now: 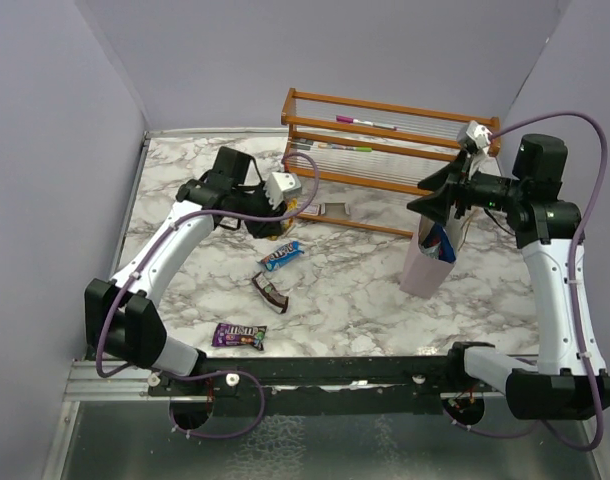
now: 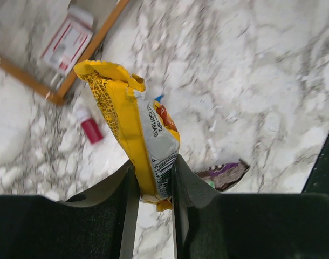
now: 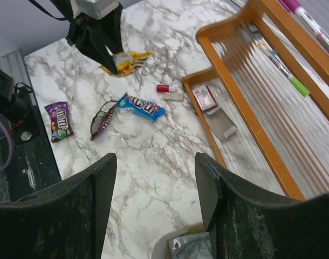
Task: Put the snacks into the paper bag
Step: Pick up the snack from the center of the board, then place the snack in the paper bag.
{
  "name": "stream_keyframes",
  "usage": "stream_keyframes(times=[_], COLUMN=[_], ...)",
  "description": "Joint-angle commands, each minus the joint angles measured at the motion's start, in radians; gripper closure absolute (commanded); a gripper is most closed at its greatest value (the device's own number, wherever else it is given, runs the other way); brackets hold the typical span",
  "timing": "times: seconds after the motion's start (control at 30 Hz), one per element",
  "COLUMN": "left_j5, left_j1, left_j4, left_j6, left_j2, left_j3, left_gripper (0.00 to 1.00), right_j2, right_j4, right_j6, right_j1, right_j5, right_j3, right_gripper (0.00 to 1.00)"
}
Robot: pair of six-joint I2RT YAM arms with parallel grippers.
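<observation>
My left gripper (image 2: 153, 181) is shut on the lower end of a yellow snack packet (image 2: 135, 121), held off the marble; the top view shows this gripper (image 1: 288, 203) near the rack. My right gripper (image 3: 156, 183) stands open with nothing between its fingers, just above the pale paper bag (image 1: 427, 265), whose rim (image 3: 172, 249) shows a packet inside. On the table lie a blue-white bar (image 1: 281, 256), a dark brown wrapper (image 1: 270, 291) and a purple packet (image 1: 238, 335).
A wooden rack with clear shelves (image 1: 385, 150) stands at the back, with pens on it. A tiny red piece (image 2: 90, 128) and a white card (image 2: 67, 43) lie by the rack's foot. The black rail (image 1: 335, 375) runs along the near edge.
</observation>
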Motion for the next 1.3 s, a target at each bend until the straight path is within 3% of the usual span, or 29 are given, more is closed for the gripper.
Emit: stream_keyframes(times=[0.0,0.27,0.63,0.87,1.13,1.27], left_j5=[0.180,0.325,0.437,0.438,0.428,0.425], left_j1=[-0.090,-0.239,-0.335,-0.352,-0.354,-0.354], left_j4=[-0.038,-0.065,-0.073,-0.045,-0.048,-0.048], left_j6=[0.023,0.033,0.068,0.059,0.067,0.067], left_j2=[-0.026,0.036,0.057,0.057,0.069,0.066], left_j3=[0.103,0.284,0.324,0.306,0.300,0.293], left_gripper=[0.86,0.88,0.88,0.88,0.88,0.87], right_j2=[0.022,0.099,0.100,0.062,0.024,0.010], right_j4=[0.107,0.165,0.327,0.306,0.379,0.418], right_j6=[0.009,-0.093,-0.142,-0.159,-0.064,-0.021], right_j1=[0.057,0.316,0.363,0.364,0.364,0.363], right_j5=[-0.122,-0.058,-0.142,-0.211,-0.270,-0.288], right_j3=[0.032,0.011,-0.093,-0.160,-0.211,-0.232], right_gripper=[0.40,0.38,0.39,0.54,0.82,0.91])
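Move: The left hand already holds the yellow snack at its fingertips. It is taken to the open right gripper, about 30 cm to the right, 7 cm back and 14 cm higher. The blue snack lies 3 cm right, 2 cm ahead and 17 cm below the left hand, the dark snack 10 cm back and 1 cm left on the same table. From the right hand the yellow snack is some 27 cm left, 8 cm ahead and 17 cm below. The paper bag stands 7 cm to that hand's right, 2 cm back and 22 cm below. Rightward about 14 cm, with nearly as much back and up, the left hand carries the yellow snack towards the right gripper, swinging clockwise and levelling its fingers, then holds almost still. The right hand comes some 10 cm left to meet it, then back and a little down, turning counter-clockwise; its open fingers close on the snack's free end while the left keeps its grip. ##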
